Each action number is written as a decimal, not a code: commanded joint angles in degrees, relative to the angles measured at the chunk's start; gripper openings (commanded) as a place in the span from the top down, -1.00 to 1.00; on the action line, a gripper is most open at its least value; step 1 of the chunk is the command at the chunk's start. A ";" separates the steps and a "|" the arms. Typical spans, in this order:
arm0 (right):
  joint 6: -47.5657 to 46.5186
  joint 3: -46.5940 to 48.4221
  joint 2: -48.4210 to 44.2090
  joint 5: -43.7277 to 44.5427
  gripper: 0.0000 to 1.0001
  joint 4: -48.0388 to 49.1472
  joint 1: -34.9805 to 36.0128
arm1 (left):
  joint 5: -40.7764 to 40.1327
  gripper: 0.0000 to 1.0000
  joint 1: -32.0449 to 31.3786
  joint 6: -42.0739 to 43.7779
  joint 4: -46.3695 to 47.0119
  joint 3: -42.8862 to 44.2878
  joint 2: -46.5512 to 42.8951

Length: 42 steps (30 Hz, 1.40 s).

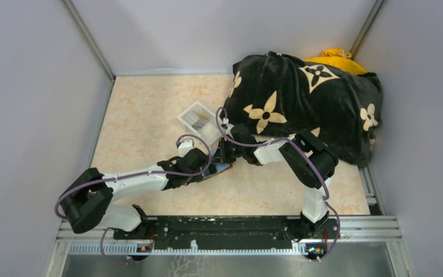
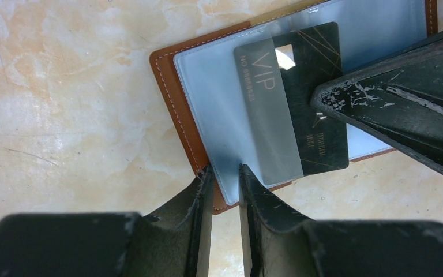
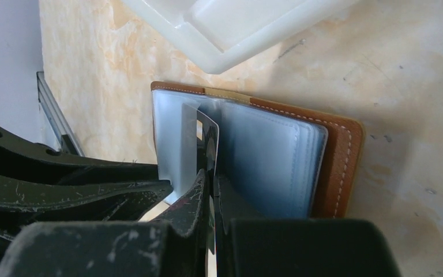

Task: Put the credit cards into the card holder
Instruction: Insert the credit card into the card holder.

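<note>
The brown leather card holder (image 2: 167,92) lies open on the table, its clear sleeves facing up. A black credit card (image 2: 317,98) marked VIP sits partly inside one sleeve. My right gripper (image 3: 212,179) is shut on this card (image 3: 207,135), held edge-on over the card holder (image 3: 337,161); its fingers (image 2: 392,109) enter the left wrist view from the right. My left gripper (image 2: 225,173) has its jaws a narrow gap apart, with its tips down on the holder's near corner. In the top view both grippers, left (image 1: 210,167) and right (image 1: 224,156), meet over the mostly hidden card holder (image 1: 224,169).
A white plastic tray (image 1: 186,118) stands just behind the grippers, its rim (image 3: 219,52) close above the holder. A black blanket with cream flowers (image 1: 300,104) fills the back right, with something yellow (image 1: 334,57) behind it. Grey walls close in the table.
</note>
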 commanded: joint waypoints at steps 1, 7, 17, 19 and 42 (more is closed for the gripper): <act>-3.70 1.69 1.94 1.28 1.00 -6.74 3.34 | 2.31 0.43 -0.07 0.63 0.53 -3.38 2.72; -5.55 4.27 1.50 4.32 0.63 -11.40 5.13 | 2.11 0.42 -0.02 0.61 1.03 -4.26 1.09; -6.93 4.80 -1.92 10.01 0.23 -15.58 5.51 | 1.73 0.42 -0.02 -0.46 2.12 -6.38 -1.79; -7.21 5.18 -2.36 11.04 0.20 -16.28 5.53 | 1.31 0.42 -0.02 -0.85 2.36 -7.18 -3.18; -10.10 7.90 -4.88 15.82 0.16 -19.77 7.01 | -2.67 0.39 -0.06 -2.69 3.73 -9.58 -9.15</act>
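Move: The right hand pinches the protruding edge of the half-inserted black card; the middle of the clear pocket on the holder's left page lies about 4 cm to its left, 1 cm back and 1 cm below. From the right hand, the holder's right page is some 4 cm right and 1 cm ahead, the white tray roughly 12 cm ahead and 4 cm left. From the left hand, at the holder's near left corner, the pocket's middle is about 4 cm ahead and 2 cm right. Right hand pushes the card 1.5 cm left, opens and eases right; left hand draws 3 cm leftward off the holder. ##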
